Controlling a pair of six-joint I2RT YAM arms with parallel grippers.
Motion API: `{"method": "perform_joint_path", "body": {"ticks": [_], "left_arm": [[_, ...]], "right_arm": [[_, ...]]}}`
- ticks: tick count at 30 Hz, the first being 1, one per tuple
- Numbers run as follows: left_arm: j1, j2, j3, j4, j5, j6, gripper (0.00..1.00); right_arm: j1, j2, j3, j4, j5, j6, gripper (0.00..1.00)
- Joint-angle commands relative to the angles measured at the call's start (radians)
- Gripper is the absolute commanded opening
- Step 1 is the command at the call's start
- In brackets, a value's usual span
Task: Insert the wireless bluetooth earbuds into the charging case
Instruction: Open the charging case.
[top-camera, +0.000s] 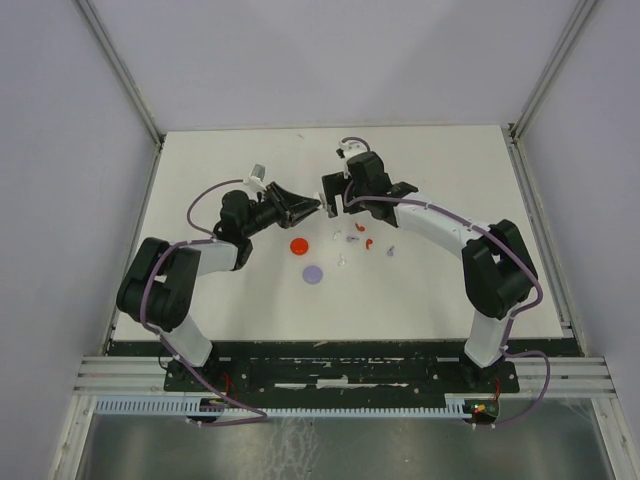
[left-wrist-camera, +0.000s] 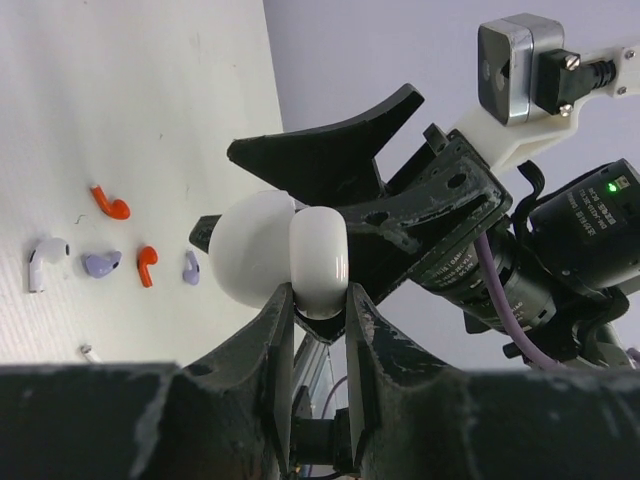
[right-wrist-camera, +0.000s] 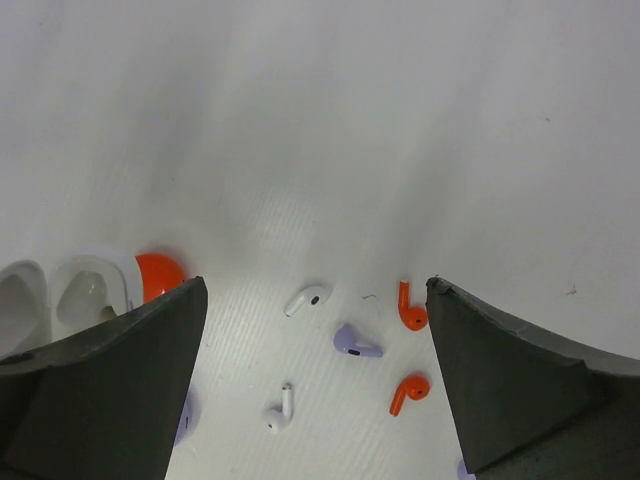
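Observation:
My left gripper (left-wrist-camera: 320, 296) is shut on the white charging case (left-wrist-camera: 318, 255) and holds it above the table; its lid (left-wrist-camera: 255, 250) stands open. In the top view the left gripper (top-camera: 306, 207) points right at my right gripper (top-camera: 331, 197), which is open and close beside the case. The right wrist view has the right gripper (right-wrist-camera: 316, 288) wide open over the table, nothing between its fingers (right-wrist-camera: 120, 380). Below it lie the earbuds: white (right-wrist-camera: 308, 298), purple (right-wrist-camera: 355, 342), red (right-wrist-camera: 411, 310), red (right-wrist-camera: 408, 390) and white (right-wrist-camera: 280, 410). The case (right-wrist-camera: 75, 295) shows at the left edge.
A red disc (top-camera: 299, 244) and a pale purple disc (top-camera: 314, 272) lie on the white table (top-camera: 450, 290) just left of the earbuds (top-camera: 352, 240). Grey walls enclose the table on three sides. Both arm bases stand at the near edge.

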Motion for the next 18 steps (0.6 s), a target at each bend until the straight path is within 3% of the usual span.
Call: {"method": "perform_joint_path", "body": {"ticks": [1, 7, 11, 18], "left_arm": [[-0.017, -0.007, -0.009, 0.216, 0.006, -0.126, 0.03], [-0.008, 0.019, -0.017, 0.283, 0.013, -0.163, 0.03], [0.019, 0.04, -0.02, 0.345, 0.049, -0.178, 0.03], [0.067, 0.174, 0.007, 0.554, 0.14, -0.239, 0.03]], "right_arm": [[0.019, 0.009, 0.063, 0.099, -0.071, 0.041, 0.99], [0.003, -0.036, 0.026, 0.069, 0.018, 0.059, 0.99], [-0.051, -0.138, -0.097, 0.072, 0.043, 0.086, 0.99], [-0.077, -0.279, -0.203, -0.012, 0.073, 0.014, 1.0]]}}
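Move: The left fingers already hold the white charging case, lid open; it lies about 4 cm back, 4 cm left and 5 cm above the right hand point, close beside that hand's left finger. On the table some 12 cm below the right hand, the upper white earbud lies about 2 cm ahead and 2 cm left. The near purple earbud is 1 cm ahead and 2 cm right; the upper red one is 4 cm ahead and 4 cm right. Take the right gripper, still wide open, clear of the opened case: ease it a centimetre forward and up, then sweep it about 6 cm to the right while drawing back some 3 cm, turning slightly clockwise. Meanwhile keep the left grip on the case, raise it about 2.5 cm and tip its fingertips up some 10 degrees. ##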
